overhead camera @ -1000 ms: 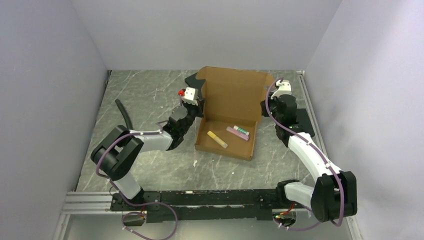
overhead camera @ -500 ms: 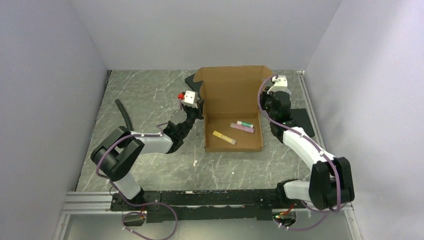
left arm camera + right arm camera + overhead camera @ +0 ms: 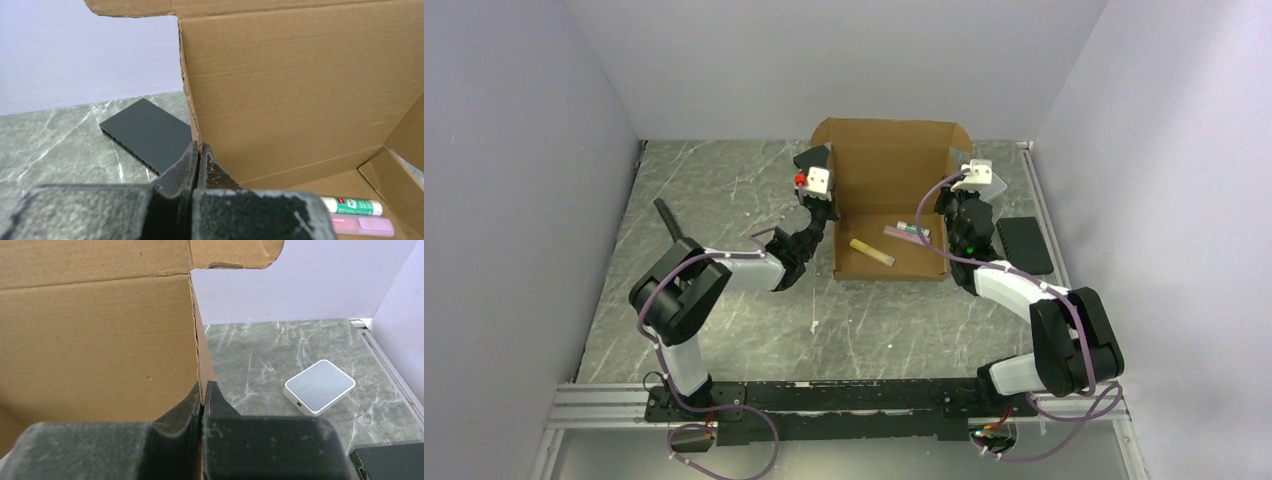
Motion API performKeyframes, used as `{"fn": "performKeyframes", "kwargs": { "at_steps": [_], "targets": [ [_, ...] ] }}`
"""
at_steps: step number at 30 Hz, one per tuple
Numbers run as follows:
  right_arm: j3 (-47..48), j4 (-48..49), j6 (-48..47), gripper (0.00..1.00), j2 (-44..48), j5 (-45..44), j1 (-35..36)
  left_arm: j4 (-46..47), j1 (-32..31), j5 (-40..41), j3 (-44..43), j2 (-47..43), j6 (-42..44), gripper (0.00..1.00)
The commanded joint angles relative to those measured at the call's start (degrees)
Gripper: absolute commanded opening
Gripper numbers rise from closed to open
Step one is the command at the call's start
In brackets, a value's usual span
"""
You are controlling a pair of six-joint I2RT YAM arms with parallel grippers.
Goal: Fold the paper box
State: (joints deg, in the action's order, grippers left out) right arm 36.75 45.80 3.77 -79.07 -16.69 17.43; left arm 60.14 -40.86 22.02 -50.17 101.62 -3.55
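The paper box (image 3: 889, 190), brown cardboard, stands open at the back of the table with its lid upright. A yellow stick (image 3: 872, 253) and pink and green markers (image 3: 908, 231) lie inside. My left gripper (image 3: 830, 212) is shut on the left side of the box's lid, and the cardboard edge (image 3: 192, 112) runs down between its fingertips (image 3: 200, 150). On the lid's right side my right gripper (image 3: 945, 212) is also shut, the corrugated edge (image 3: 196, 340) pinched between its tips (image 3: 202, 389). In the left wrist view the green marker (image 3: 352, 205) shows inside the box.
A flat black slab (image 3: 145, 132) lies left of the box at the back (image 3: 808, 160). Another black slab (image 3: 1027, 243) sits on the right. A small white square container (image 3: 320, 386) rests beyond the box's right side. A black hose (image 3: 669, 225) lies at the left.
Both arms have carried the box toward the back wall and turned it square. The lid now stands more upright. Both grippers stayed shut on the lid's sides.
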Motion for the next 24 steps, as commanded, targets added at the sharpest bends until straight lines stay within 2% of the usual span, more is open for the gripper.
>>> {"fn": "performKeyframes", "kwargs": {
  "at_steps": [1,8,19,24],
  "targets": [
    [-3.3,14.2,0.8,0.0,0.4,3.8,1.7,6.7,-2.0,-1.0,1.1,2.3,1.1,0.0],
    [-10.7,17.7,1.2,0.0,2.0,4.7,1.7,12.4,-4.9,1.6,4.3,4.7,1.5,0.0],
    [-14.1,12.6,6.3,0.0,6.5,6.3,1.6,19.4,-8.5,5.2,10.1,5.0,2.8,0.0],
    [-12.9,5.4,11.1,0.0,9.0,3.8,1.5,22.2,-9.6,6.2,12.3,5.3,5.4,0.0]
  ]
}}
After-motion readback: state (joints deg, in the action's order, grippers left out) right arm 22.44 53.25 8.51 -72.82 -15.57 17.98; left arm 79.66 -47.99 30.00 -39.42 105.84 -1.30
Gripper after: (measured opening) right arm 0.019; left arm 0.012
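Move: The open box's tray, whose raised lid both hands hold by its side flaps, has its middle about 1 cm back, 14 cm right and 18 cm below the left hand; the right hand has it about 1 cm back, 13 cm left and 19 cm below. Inside, the yellow stick is 2 cm back and 10 cm right of the left hand, while the pink marker is 2 cm ahead and 10 cm left of the right. The white device lies 16 cm ahead and 12 cm right of the right hand. The lid's side flaps stay pinched at their near edges as both hands sink and draw back towards the robot, about 5 cm back and nearly 4 cm down each. The left drops first and then pulls back steadily; the right goes down and back together, then only back. Fingers stay shut and the wrists hardly turn. ##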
